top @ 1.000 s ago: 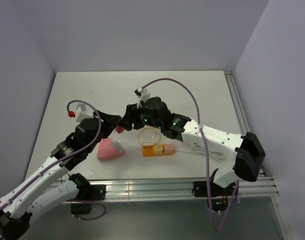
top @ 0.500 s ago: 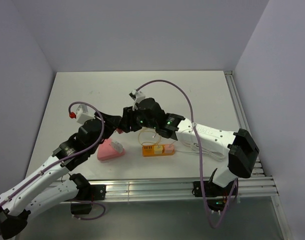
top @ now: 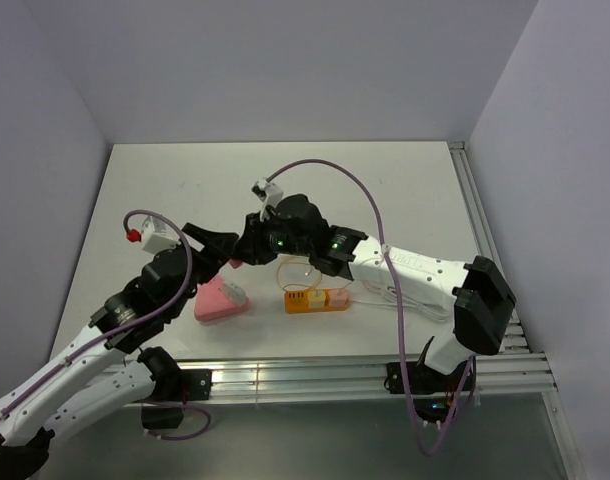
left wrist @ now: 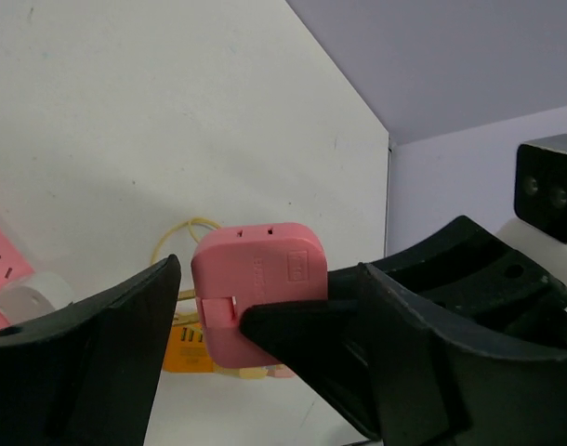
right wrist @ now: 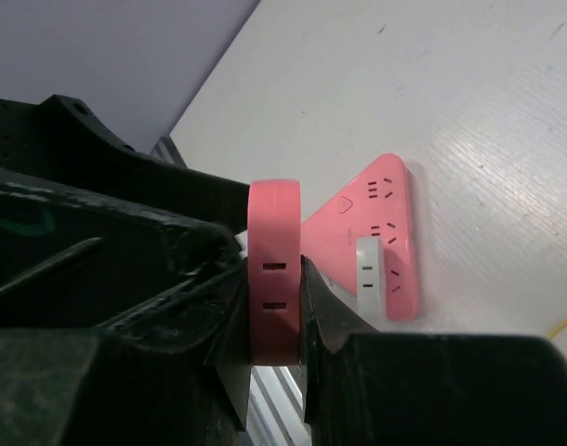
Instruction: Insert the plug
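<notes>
A flat pink plug (left wrist: 256, 269) hangs above the table between both grippers. My right gripper (right wrist: 274, 307) is shut on its two flat faces, the slotted edge (right wrist: 274, 232) facing the camera. My left gripper (left wrist: 270, 279) stands open around the same plug, with a gap showing beside its left finger (left wrist: 98, 344). From above, the plug (top: 236, 263) is a small pink spot where the two grippers meet. Below it the pink triangular power strip (top: 217, 300) lies flat on the table. A white plug (right wrist: 370, 279) sits in one socket of the strip (right wrist: 390, 223).
An orange and pink block (top: 315, 300) with a looped yellow cable (top: 295, 268) lies just right of the strip. A white cable (top: 395, 297) runs under the right arm. Metal rails (top: 315, 378) line the near table edge, and walls close the left, back and right.
My right gripper has closed onto the pink plug. My left gripper's jaws have spread apart and the left arm has drawn back slightly to the left.
</notes>
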Available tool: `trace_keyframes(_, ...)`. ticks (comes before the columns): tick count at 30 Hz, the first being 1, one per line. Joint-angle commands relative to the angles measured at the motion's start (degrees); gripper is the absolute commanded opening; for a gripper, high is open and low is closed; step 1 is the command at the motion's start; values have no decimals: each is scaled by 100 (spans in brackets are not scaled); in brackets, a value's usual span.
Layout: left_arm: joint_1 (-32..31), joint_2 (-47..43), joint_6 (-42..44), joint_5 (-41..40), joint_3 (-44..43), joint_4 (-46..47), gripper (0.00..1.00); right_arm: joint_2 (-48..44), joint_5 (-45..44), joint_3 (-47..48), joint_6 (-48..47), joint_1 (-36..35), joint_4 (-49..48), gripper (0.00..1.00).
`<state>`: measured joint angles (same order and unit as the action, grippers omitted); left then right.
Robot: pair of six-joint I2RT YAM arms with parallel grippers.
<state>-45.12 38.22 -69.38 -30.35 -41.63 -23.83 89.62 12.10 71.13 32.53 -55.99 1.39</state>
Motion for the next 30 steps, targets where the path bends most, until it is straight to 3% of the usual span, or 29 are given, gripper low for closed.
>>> trace_keyframes(1,-102,-262,240,-103,-144,-270,80,-374,300,-291,-28,96,-648,0)
trace_keyframes(6,-102,-885,855,64,-4,-113,72,-683,1267,-662,-290,263,-807,0)
trace_keyframes(11,-102,-1596,1908,1091,453,686,62,-1113,2146,-820,-625,483,-614,0)
trace_keyframes(20,-102,-1942,2289,2979,1069,2171,49,-1544,3501,-970,-345,817,-1044,0)
trace_keyframes(25,-102,-1809,2315,3351,1069,2568,44,-1483,3712,-1013,-274,817,-1175,0)
trace_keyframes(29,-111,-1835,2333,3377,1078,2620,24,-1518,3870,-1049,-239,817,-1299,0)
trace_keyframes(30,-102,-1835,2342,3386,1069,2630,14,-1518,3888,-1040,-247,817,-1299,0)
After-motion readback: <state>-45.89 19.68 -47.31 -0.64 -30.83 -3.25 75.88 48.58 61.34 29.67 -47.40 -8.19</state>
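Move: The pink plug is already pinched in the right fingers, its middle about 2 cm left, 1 cm ahead and 1 cm below that hand's point. From the left hand, wide open around it, the plug sits some 2 cm ahead, level sideways and about 1 cm lower. Roughly 22 cm below the left hand, the pink triangular block lies about 4 cm left and 1 cm back, and the orange strip some 20 cm right and 2 cm back. The left hand, wide open, backs off the plug by about 8 cm while rising some 6 cm, first edging left and then swinging right, its fingers tipping up and turning clockwise some 30 degrees each, before they close and pinch the plug again in a new grip across its thin side. Keeping its grip, the right hand carries the plug back, up and to the right, about 7 cm each way after a small dip, turning counter-clockwise nearly 30 degrees to present its edge to the left fingers. ##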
